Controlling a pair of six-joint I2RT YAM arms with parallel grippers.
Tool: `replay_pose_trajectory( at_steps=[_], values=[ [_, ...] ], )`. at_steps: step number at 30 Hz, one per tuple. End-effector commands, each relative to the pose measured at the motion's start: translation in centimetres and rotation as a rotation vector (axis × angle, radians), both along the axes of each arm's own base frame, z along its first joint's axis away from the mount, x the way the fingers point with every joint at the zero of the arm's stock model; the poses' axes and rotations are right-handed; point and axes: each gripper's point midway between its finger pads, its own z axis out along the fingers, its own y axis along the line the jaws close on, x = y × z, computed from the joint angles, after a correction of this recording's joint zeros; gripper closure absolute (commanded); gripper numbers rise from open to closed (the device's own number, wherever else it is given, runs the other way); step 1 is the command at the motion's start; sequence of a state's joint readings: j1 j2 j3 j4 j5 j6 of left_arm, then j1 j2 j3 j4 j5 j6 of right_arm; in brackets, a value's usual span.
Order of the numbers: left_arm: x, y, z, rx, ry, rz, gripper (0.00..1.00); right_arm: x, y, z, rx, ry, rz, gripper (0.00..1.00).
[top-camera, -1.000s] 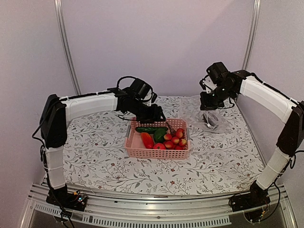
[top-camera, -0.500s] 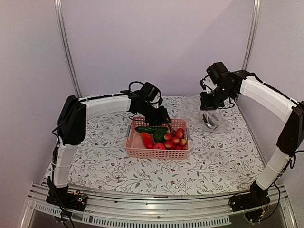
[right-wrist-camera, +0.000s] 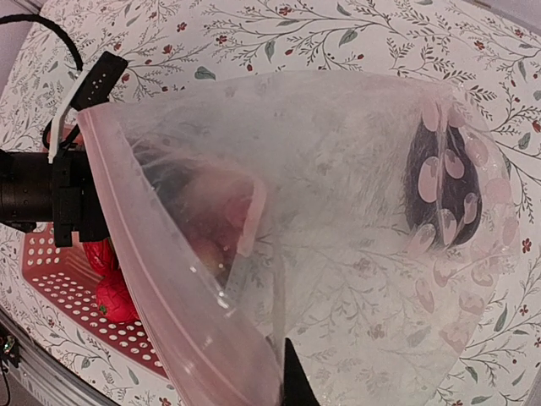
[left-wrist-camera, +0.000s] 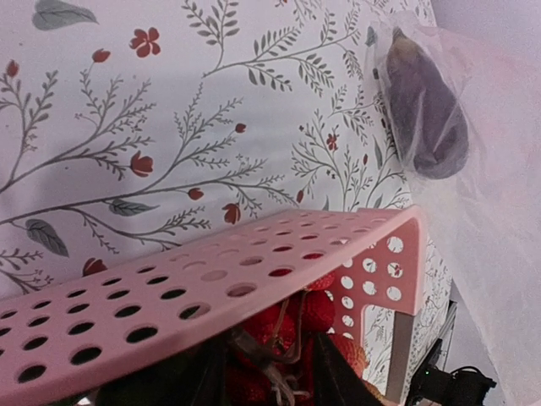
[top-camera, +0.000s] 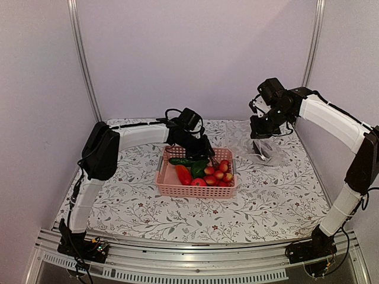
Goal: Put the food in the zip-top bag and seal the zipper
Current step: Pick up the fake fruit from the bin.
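The pink basket point(top-camera: 177, 188) holds a green cucumber point(top-camera: 180, 161), a green pepper point(top-camera: 198, 168), a red-orange piece point(top-camera: 183, 175) and a cluster of small red fruits point(top-camera: 218, 174). My left gripper point(top-camera: 199, 148) dips over the basket's back wall point(left-wrist-camera: 169, 288). In the left wrist view its jaws point(left-wrist-camera: 269, 385) stand apart, open, on either side of the red cluster point(left-wrist-camera: 300, 317) and its stem. My right gripper point(top-camera: 260, 129) is shut on the zip-top bag point(right-wrist-camera: 338, 211) at its mouth, holding the zipper point(right-wrist-camera: 169, 254) edge up. The dark purple eggplant point(right-wrist-camera: 444, 190) lies inside the bag.
The bag point(top-camera: 267, 147) lies just right of the basket, towards the back right of the flowered tablecloth point(top-camera: 118, 195). The left arm's black wrist point(right-wrist-camera: 38, 196) shows beside the bag's mouth. Frame posts point(top-camera: 83, 59) rise at the back corners.
The left arm has swung its elbow right and forward, and its gripper has moved slightly right and down into the basket's back right part. The right arm and bag have not moved.
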State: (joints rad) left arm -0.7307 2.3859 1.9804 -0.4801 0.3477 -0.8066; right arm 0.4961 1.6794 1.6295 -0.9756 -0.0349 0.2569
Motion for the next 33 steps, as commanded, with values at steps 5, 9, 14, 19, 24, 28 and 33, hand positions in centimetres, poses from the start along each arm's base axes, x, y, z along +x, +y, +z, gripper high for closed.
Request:
replay_pose_trajectory(
  at_steps=[5,9,14,19,24,28,33],
  values=[
    [1.5,-1.3,0.0,-0.092,-0.018,0.017,0.75,-0.4,-0.3,1.5,0.012,-0.021,-0.001,1.0],
    [1.3,-1.4,0.0,-0.097,-0.017,0.009,0.83,-0.5,-0.4,1.6,0.01,-0.025,-0.003,1.0],
    [1.4,-1.1,-0.6,-0.079,-0.018,0.019,0.78,-0.7,-0.5,1.6,0.01,-0.021,-0.005,1.0],
    [1.3,-1.3,-1.7,-0.062,-0.007,0.015,0.8,-0.9,-0.6,1.6,0.011,-0.02,-0.008,1.0],
    [1.0,-1.8,-0.3,-0.069,-0.041,-0.002,0.94,-1.0,-0.7,1.6,0.014,-0.017,-0.012,1.0],
    [0.8,-2.5,4.3,-0.112,-0.132,-0.024,1.0,-1.3,-1.0,1.5,0.007,-0.015,-0.021,1.0],
    [0.0,-2.3,12.6,-0.203,-0.26,-0.019,1.0,-1.7,-1.4,1.6,-0.001,-0.012,-0.03,1.0]
  ],
)
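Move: The left hand is already down at the far edge of the bin, open fingers astride the stalk of the fruit bunch: the stalk lies about 2 cm to its right and 1 cm lower. The bunch's red fruits centre some 6 cm nearer the base and 4 cm right, the green pepper about 6 cm back and 4 cm left, the cucumber 2 cm back and 9 cm left, all around 3 cm lower. From the right hand, the stalk is about 15 cm left, 3 cm forward and 15 cm down. The left fingers pinch the stalk of the fruit bunch: they narrow as the hand shifts about 2 cm right and a little forward while rising 1 cm, ease open slightly, then shut nearly all the way as it dips some 2 cm and lifts again by about 3 cm. The right hand keeps holding the bag, nearly still. ##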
